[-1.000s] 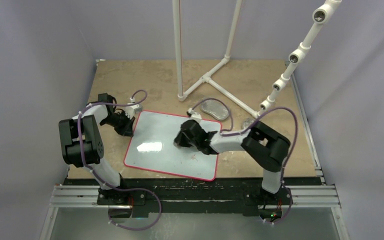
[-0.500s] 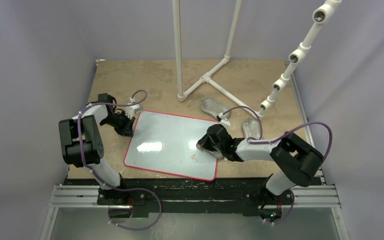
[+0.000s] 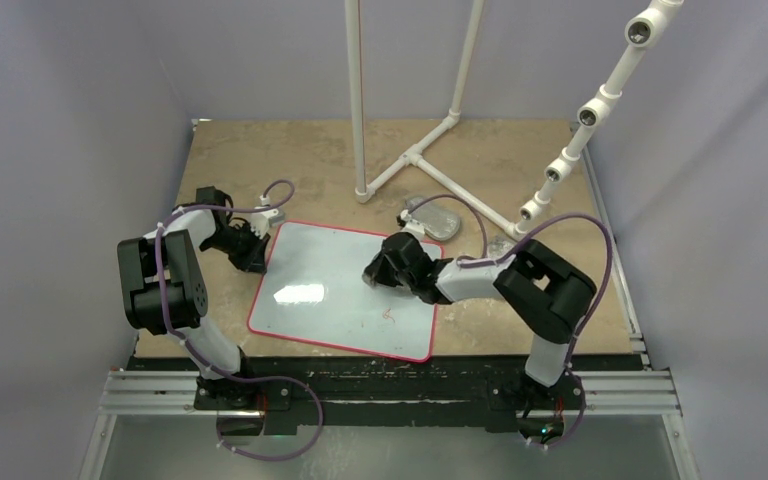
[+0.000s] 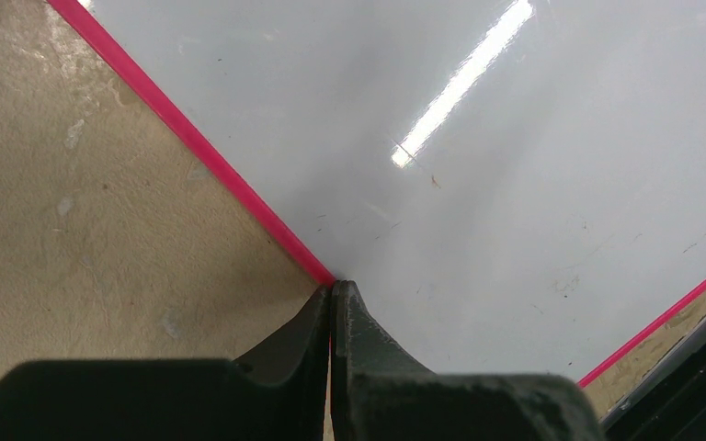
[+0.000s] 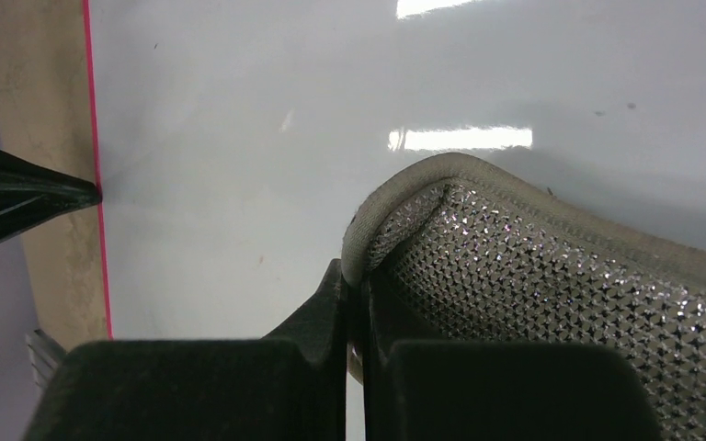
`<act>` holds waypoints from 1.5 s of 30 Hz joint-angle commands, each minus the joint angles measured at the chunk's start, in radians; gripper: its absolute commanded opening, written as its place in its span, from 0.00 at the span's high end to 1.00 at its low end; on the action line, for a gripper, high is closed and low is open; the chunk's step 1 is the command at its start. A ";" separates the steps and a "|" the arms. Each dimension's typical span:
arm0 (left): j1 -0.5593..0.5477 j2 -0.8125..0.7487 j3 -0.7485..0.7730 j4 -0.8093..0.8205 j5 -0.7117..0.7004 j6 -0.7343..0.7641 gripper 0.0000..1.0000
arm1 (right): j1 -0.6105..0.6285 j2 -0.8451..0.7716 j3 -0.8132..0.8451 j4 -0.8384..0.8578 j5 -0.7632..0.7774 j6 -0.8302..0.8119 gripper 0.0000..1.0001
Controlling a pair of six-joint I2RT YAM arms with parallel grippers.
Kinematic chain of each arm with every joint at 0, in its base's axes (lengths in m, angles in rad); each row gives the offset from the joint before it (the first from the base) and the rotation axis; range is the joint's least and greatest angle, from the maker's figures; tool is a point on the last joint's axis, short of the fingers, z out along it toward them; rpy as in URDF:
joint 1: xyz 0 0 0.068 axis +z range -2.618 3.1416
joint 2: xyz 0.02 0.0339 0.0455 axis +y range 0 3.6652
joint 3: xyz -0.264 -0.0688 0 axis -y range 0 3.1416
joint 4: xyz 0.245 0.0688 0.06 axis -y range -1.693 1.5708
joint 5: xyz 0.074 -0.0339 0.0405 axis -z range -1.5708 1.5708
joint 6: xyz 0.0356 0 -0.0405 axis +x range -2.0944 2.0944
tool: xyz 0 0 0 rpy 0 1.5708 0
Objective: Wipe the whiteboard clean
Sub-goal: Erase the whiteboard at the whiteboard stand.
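The whiteboard lies flat on the tan table, glossy white with a red rim. A small red scribble sits near its front right. My left gripper is at the board's left edge; in the left wrist view it is shut on the red rim. My right gripper is over the board's upper right part. In the right wrist view it is shut on the edge of a silvery-grey mesh pad that rests on the board.
A second silvery pad lies behind the board by a white PVC pipe frame. A jointed white pipe arm rises at the right. Grey walls enclose the table on three sides.
My right gripper swept with the pad from the board's middle to its right edge, then back left and up. The left gripper has not moved.
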 commanded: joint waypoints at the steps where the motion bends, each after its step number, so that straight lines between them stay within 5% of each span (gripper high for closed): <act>1: 0.001 0.025 -0.044 -0.037 -0.096 0.042 1.00 | 0.013 -0.051 -0.168 -0.209 -0.061 -0.003 1.00; 6: 0.003 0.028 -0.044 -0.037 -0.094 0.042 1.00 | 0.004 -0.279 -0.427 -0.266 -0.049 0.038 1.00; 10: 0.001 0.027 -0.048 -0.039 -0.093 0.042 1.00 | 0.025 -0.358 -0.438 -0.205 -0.178 -0.075 1.00; 23: 0.000 0.018 -0.058 -0.039 -0.097 0.035 1.00 | 0.217 0.081 0.003 -0.132 -0.428 -0.174 1.00; 31: 0.000 0.024 -0.045 -0.039 -0.094 0.037 1.00 | 0.122 -0.279 -0.410 -0.294 -0.203 -0.012 1.00; 35: 0.000 0.023 -0.043 -0.041 -0.094 0.038 1.00 | 0.084 -0.401 -0.486 -0.329 -0.162 0.031 1.00; 45: 0.001 0.015 -0.045 -0.045 -0.091 0.033 1.00 | 0.092 0.037 -0.075 -0.114 -0.278 -0.089 1.00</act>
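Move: The right hand, already gripping an eraser pad on the whiteboard, has the leftover red scribble about 8 cm back and 4 cm to its right, roughly 3 cm below. The board's near edge is some 17 cm straight back from it; a spare pad lies about 15 cm ahead and 14 cm right. From the left hand, closed at the board's left edge, the scribble is about 30 cm right and 10 cm back. Rubbing side to side, the right hand drags its still-gripped pad some 12 cm back onto the red scribble. ##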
